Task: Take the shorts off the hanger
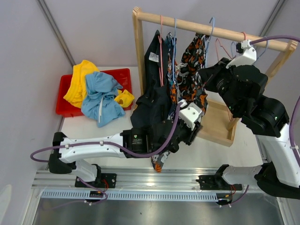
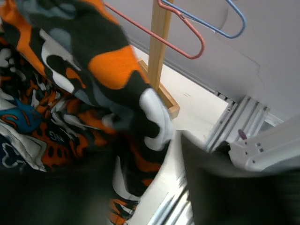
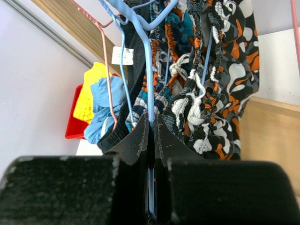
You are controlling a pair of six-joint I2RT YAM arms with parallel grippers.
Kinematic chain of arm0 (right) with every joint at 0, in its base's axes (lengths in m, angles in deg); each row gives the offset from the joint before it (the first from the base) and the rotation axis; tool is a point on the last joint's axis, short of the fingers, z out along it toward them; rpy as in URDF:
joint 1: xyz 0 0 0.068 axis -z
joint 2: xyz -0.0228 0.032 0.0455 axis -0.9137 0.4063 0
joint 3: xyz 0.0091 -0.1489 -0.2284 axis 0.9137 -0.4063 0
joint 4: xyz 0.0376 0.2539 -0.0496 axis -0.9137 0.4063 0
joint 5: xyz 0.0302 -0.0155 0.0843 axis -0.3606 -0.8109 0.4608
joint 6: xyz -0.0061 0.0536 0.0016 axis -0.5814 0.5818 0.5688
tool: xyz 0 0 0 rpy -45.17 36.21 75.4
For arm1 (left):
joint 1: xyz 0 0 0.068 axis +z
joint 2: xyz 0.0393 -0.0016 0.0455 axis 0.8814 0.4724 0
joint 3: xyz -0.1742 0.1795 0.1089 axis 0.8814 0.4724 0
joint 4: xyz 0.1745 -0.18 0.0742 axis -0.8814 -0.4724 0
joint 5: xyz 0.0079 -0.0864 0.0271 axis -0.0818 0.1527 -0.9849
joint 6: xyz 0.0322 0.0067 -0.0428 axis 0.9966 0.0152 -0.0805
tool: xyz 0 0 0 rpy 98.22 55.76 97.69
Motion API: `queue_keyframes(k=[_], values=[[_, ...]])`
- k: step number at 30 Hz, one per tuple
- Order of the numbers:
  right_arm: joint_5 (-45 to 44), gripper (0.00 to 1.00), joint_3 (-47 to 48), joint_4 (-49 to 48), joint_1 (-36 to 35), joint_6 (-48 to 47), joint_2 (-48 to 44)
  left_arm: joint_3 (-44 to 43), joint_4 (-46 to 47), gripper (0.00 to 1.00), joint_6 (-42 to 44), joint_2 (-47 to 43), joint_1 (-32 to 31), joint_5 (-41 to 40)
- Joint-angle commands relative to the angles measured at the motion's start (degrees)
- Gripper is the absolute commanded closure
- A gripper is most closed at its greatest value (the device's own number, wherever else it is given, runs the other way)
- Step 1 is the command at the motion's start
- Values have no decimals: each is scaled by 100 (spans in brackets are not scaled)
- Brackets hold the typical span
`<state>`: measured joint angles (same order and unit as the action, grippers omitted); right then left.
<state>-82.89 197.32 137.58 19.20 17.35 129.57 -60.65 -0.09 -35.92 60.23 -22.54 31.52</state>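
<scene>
Three shorts hang from hangers on the wooden rack (image 1: pixel 187 26): black shorts with a white label (image 1: pixel 152 98) and two orange, black and white patterned shorts (image 1: pixel 192 65). My right gripper (image 1: pixel 205 77) is up by the bar, shut on a blue hanger (image 3: pixel 143 51) whose wire runs between its pads (image 3: pixel 140 136). Low down, my left gripper (image 1: pixel 190 133) is at the hem of the patterned shorts (image 2: pixel 108 79). Its blurred jaws (image 2: pixel 154 187) stand apart, with the fabric hanging in the gap against the left finger. Yellow shorts (image 1: pixel 79 79) and blue shorts (image 1: pixel 101 96) lie in the red tray (image 1: pixel 123 75).
The rack's wooden base (image 1: pixel 218 124) sits on the table right of my left arm, its upright post (image 2: pixel 159 42) close by. Empty red (image 2: pixel 187 51) and blue (image 2: pixel 225 30) hangers dangle from the bar. Grey walls close in on the left and behind.
</scene>
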Motion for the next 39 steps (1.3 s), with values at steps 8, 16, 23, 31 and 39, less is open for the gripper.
queue_keyframes(k=[8, 16, 23, 31, 39], values=[[-64, 100, 142, -333, -37, 96, -147, 591, 664, 100, -52, -118, -177, -347], [699, 100, 695, -254, 1146, -71, 213, 1917, 1077, 100, -552, -567, -1379, -917], [1288, 100, 890, 18, 1624, 121, 188, 1954, 1033, 100, -845, -322, -1602, -1224], [1991, 100, -716, 291, 1598, 921, -980, 883, 901, 100, -204, 30, -251, -752], [2379, 100, -545, 1046, 1589, 1221, -1518, -954, 296, 100, 97, 952, 1508, 188]])
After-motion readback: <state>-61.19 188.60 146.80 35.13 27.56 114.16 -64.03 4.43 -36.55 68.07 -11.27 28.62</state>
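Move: The left hand's closing fingers are around the trailing edge of the camo shorts, whose middle lies about 8 cm ahead, 3 cm left and 3 cm above. The blue-patterned shorts hang some 9 cm ahead and 9 cm left, the dark trousers about 10 cm ahead and 17 cm left, at much that height. From the right hand, already gripping the blue hanger, the camo shorts lie 3 cm ahead, 4 cm left and 12 cm below. Left pinches the camo shorts, pulls back-down 13 cm, then swings forward; right keeps hanger, shifting right then back. ##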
